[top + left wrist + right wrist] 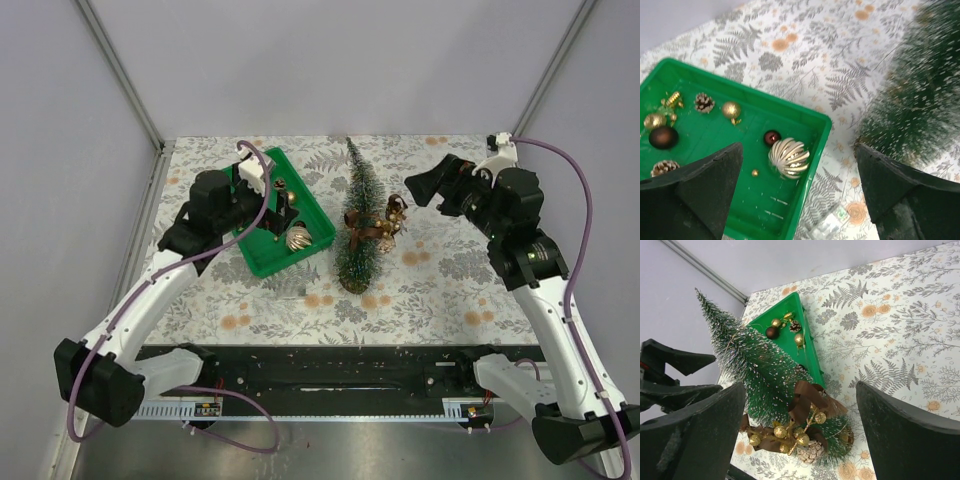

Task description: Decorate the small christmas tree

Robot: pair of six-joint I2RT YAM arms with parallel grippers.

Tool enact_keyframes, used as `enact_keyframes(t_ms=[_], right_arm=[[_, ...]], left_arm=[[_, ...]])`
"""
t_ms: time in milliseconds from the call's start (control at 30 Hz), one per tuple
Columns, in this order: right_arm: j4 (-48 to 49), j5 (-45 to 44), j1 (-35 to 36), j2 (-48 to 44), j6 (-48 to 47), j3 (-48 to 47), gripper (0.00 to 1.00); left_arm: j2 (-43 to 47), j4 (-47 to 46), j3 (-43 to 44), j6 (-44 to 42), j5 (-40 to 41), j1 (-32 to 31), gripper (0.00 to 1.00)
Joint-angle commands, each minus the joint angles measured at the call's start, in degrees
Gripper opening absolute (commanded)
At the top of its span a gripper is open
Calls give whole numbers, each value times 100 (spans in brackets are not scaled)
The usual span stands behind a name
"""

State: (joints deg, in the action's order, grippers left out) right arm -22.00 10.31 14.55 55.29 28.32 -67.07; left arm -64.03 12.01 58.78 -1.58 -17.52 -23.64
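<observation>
The small christmas tree (356, 215) is at the table's middle, dark green with frosted bristles. It stands upright. A brown ribbon cluster with gold berries and a pinecone (378, 228) hangs at its lower right side. The cluster (805, 427) shows close up against the tree (752, 362). My right gripper (425, 186) is open and empty just right of the tree. In its own view the right gripper (800, 386) frames the cluster without touching it. My left gripper (281, 208) is open over the green tray (262, 255). Below the left gripper (797, 148) lies a ribbed champagne ball (789, 157).
The tray (823, 135) also holds a small dark red ball (772, 137), a gold glitter ball (731, 109), a brown ball (663, 136), pinecones (704, 102) and other gold pieces. A small clear box (832, 226) lies on the floral cloth beside the tray. White walls enclose the table.
</observation>
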Motion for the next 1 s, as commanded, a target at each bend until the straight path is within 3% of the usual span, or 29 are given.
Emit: enact_keyframes(t_ms=[0, 200, 300, 533, 700, 967], right_arm=[[-102, -309, -31, -246, -116, -237, 100], [-270, -573, -31, -501, -195, -237, 100], [-296, -722, -31, -659, -169, -132, 99], [-709, -794, -31, -879, -116, 158, 100], [-1052, -855, -31, -1151, 42, 624, 100], [-1535, -916, -31, -1459, 446, 1099, 99]], left_arm=[[-197, 126, 177, -113, 142, 158, 99], [-1442, 1196, 1378, -132, 600, 675, 99], [-1884, 1559, 1873, -193, 329, 835, 99], [-1359, 584, 1005, 308, -173, 616, 99], [-1077, 680, 477, 378, 90, 36, 99], [-1129, 1488, 1073, 799, -41, -395, 99]])
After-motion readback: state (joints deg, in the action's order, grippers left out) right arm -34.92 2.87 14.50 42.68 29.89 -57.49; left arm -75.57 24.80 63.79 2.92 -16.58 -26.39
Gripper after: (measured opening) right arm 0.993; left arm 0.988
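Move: The striped ball in the green box lies about 5 cm ahead of my left hand, some 1 cm to its right and 22 cm below. The dark red ball sits 4 cm beyond the striped ball. The gold ball is about 17 cm ahead of my left hand and 1 cm to its left, just as low. The tree stands 14 cm to this hand's right and 5 cm back. From my right hand the striped ball is some 27 cm left, 5 cm ahead and 31 cm below. I sink my left hand about 8 cm towards the striped ball in the green box, swinging some 8 cm forward and 5 cm left, then back again, tipping the open fingers down about 20 degrees. My empty right hand draws back and right, away from the tree, rising slightly before dropping; its fingers stay open. ##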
